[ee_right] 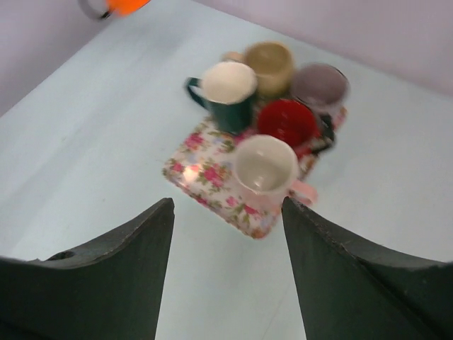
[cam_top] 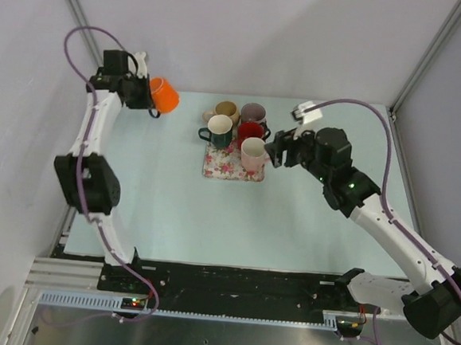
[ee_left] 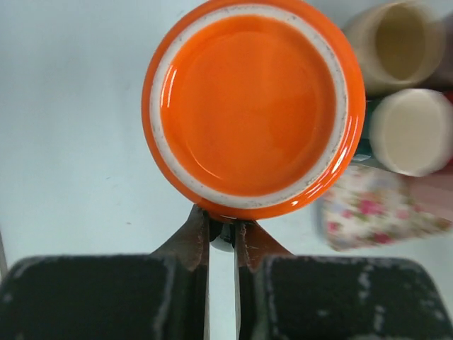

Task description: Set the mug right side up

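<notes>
The orange mug [cam_top: 165, 94] is at the table's far left, held by its handle in my left gripper [cam_top: 150, 106], which is shut on it. In the left wrist view the mug's [ee_left: 251, 106] underside with its pale unglazed ring faces the camera, and the two fingertips [ee_left: 195, 237] pinch the handle just below it. My right gripper [cam_top: 274, 152] hangs open beside the pink mug [cam_top: 253, 153], with nothing between its fingers [ee_right: 134, 248]. The orange mug [ee_right: 124, 6] only just shows at the top edge of the right wrist view.
A floral mat [cam_top: 215, 165] in the table's far middle carries several upright mugs: green [cam_top: 219, 130], tan [cam_top: 226, 111], grey [cam_top: 253, 112], red [cam_top: 250, 131] and pink. Frame posts rise at the back corners.
</notes>
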{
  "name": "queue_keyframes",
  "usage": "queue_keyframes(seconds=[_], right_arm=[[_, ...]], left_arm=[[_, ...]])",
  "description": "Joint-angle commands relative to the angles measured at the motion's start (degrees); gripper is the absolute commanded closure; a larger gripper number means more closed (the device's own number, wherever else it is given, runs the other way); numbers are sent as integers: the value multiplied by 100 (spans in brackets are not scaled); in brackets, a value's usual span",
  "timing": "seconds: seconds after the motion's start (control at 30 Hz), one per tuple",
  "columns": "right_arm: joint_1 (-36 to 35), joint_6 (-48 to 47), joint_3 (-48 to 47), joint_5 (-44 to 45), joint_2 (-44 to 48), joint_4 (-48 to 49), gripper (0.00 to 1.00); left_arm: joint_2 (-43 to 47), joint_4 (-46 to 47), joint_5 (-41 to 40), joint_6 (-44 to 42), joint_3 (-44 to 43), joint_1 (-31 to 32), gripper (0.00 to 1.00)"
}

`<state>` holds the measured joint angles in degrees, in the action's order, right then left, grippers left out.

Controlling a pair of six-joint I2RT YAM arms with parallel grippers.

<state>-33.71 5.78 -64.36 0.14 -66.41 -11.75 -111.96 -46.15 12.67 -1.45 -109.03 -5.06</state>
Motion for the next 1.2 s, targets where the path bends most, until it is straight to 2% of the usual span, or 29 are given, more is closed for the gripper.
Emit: queue_keyframes(seconds=[0.0,0.07,0.17,0.3,0.47,0.77,0.97,1.03,1.13,1.17], right_arm=[[-497,-1769,267,-930,-57,1538,32],[-613,-2036,394,-1287,-190,2232,31],[-666,-2194,563,-1629,-438,3476,31],[-710,-2243,616,-1524,-685,4535,31],[-668,-2070,720,-1407,-596,5113,30],[-462,-1881,868,-1610,-284,5752,29],[-533,-1807,850,-1722,-215,5904,30],[-553,-1725,836,-1852,-195,5930,44],[-650,-1622,819,-1851,-181,5885,87],[-678,-1522,815,-1724,-154,5762,93]], left_arm=[[1832,326,1202,548,243,352,100],[2340,256,1390,494,453,725,100],[2806,-37,2080,671,397,1146,100],[3140,-254,2943,1193,259,1466,100],[3341,-350,3841,1537,167,1891,100],[3301,-351,4110,1567,171,2421,100],[3307,-351,4256,1544,403,2521,100],[3300,-351,4254,1528,491,2524,100],[3288,-349,4168,1450,593,2524,100],[3287,-354,4092,1364,629,2508,100]])
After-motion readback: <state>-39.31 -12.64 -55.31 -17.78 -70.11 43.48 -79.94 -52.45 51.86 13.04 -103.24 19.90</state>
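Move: The left hand already pinches the orange mug by its handle, the mug's middle 5 cm ahead, 3 cm right and 2 cm above the fingers. It takes the mug to the open right gripper, about 37 cm right, 17 cm back and 11 cm higher. From the right hand, the orange mug is some 22 cm ahead, 34 cm left and 9 cm below; the pink mug is 11 cm ahead and 4 cm left, the green mug 20 cm ahead and 17 cm left, both roughly 25 cm below. Back, right and up, about 20 to 25 cm each way, the left hand swings the orange mug over to the right hand, turning clockwise and rolling its left side down, its grip kept. The right hand goes left, then mostly up some 13 cm, pitching its fingers up about 50 degrees, and lastly closes them across the mug's rim, one finger inside and one outside. ##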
